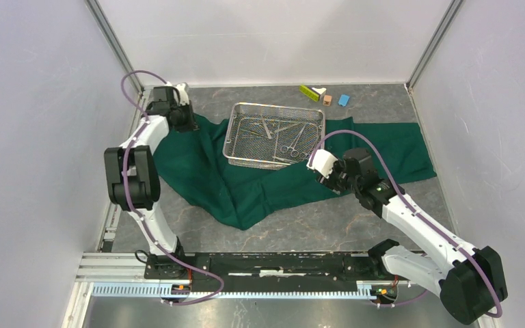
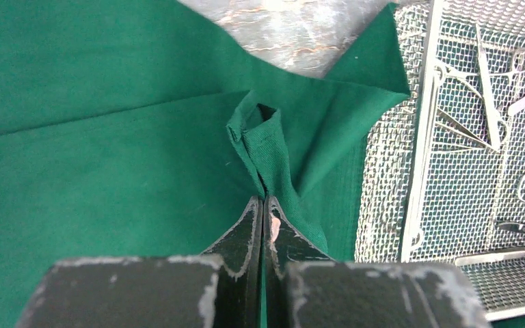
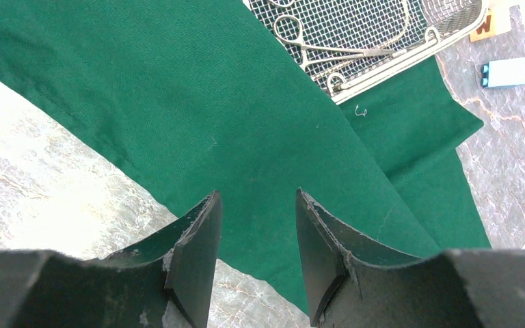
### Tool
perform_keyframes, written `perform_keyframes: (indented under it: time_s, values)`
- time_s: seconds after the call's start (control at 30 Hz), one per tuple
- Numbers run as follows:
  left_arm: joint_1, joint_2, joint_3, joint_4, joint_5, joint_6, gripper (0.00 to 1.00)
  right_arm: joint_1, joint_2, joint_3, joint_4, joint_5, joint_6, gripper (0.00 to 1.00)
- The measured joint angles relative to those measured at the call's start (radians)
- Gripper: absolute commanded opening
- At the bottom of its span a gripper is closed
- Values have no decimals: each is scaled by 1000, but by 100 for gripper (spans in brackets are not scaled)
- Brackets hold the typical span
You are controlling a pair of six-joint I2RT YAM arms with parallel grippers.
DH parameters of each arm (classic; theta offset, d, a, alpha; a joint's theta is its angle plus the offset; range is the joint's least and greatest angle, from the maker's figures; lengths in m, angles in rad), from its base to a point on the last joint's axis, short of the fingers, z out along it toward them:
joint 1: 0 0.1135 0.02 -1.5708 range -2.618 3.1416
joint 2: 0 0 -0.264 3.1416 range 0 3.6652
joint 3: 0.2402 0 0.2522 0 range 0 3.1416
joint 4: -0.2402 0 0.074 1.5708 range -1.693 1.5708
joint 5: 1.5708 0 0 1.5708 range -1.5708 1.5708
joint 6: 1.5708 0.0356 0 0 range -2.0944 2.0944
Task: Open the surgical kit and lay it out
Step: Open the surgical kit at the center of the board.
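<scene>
The surgical kit's dark green cloth (image 1: pixel 246 174) lies spread over the table, and its silver wire-mesh tray (image 1: pixel 236 140) stands on it with steel clamps (image 1: pixel 288 147) and tweezers inside. At the cloth's far left edge my left gripper (image 1: pixel 190 125) is shut on a pinched fold of the cloth (image 2: pixel 263 147), just left of the tray (image 2: pixel 417 171). My right gripper (image 1: pixel 329 183) hovers open over the cloth's near edge (image 3: pixel 246 137), right of the tray's front corner (image 3: pixel 383 65). Nothing sits between its fingers (image 3: pixel 198 239).
Small yellow-green (image 1: pixel 309 92), brown (image 1: pixel 327 100) and blue (image 1: pixel 343 100) blocks lie at the back beyond the tray. White walls close in on the left, back and right. Grey marbled tabletop (image 1: pixel 301 225) shows in front of the cloth.
</scene>
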Motion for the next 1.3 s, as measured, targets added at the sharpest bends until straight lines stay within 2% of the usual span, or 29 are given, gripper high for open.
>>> perform_keyframes:
  time_s: [0.1, 0.27, 0.43, 0.53, 0.77, 0.97, 1.0, 1.03, 1.07, 1.1, 1.23, 1.3]
  values:
    - [53, -57, -37, 6, 47, -6, 2, -3, 0, 0, 0, 8, 0, 50]
    - [259, -237, -172, 0, 111, 10, 2, -26, -4, 0, -3, 29, -1, 50]
    - [534, -551, -373, -47, 86, 178, 2, -51, -10, 3, -24, 41, -8, 50]
    - [633, -749, -473, -91, 37, 312, 2, -58, -13, 23, -59, 55, -19, 50]
    - [689, -1127, -688, -181, -133, 576, 2, -87, -17, 88, -177, 135, -76, 53]
    - [690, -1313, -723, -252, -291, 703, 2, -168, -17, 98, -289, 218, -157, 58]
    - [690, -1329, -718, -263, -314, 718, 5, -187, -15, 98, -305, 227, -173, 59]
    - [690, -1335, -712, -273, -336, 733, 12, -203, -13, 98, -314, 236, -187, 61]
    - [691, -1335, -702, -284, -363, 749, 27, -220, -6, 98, -323, 241, -201, 64]
    - [691, -1331, -692, -294, -388, 766, 48, -236, 4, 98, -331, 244, -215, 68]
    - [694, -1301, -653, -312, -473, 818, 98, -279, 75, 99, -345, 243, -275, 88]
    - [694, -1287, -635, -319, -494, 835, 100, -285, 130, 99, -344, 239, -310, 92]
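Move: Pinched in the left fingers, the surgical kit's drape has to go towards the board's near-left corner, about 42 cm back, 21 cm left and 5 cm down. The tray's middle is some 24 cm right and 2 cm back; the drape's near tip lies 36 cm back and 18 cm right. From the empty right hand, the drape's right near corner is roughly 32 cm right, 3 cm ahead; the tray 18 cm ahead, 16 cm left. Sweeping left and back away from the tray with the drape, the left hand then runs mostly straight back towards the near-left corner, about 35 cm back and 24 cm left in all, climbing 12 cm, rolling its left side up, and finally opens wide and lets the drape go. The right hand shifts 14 cm right towards the drape's right corner, tipping its left side down and opening wider, late on dipping slightly. ##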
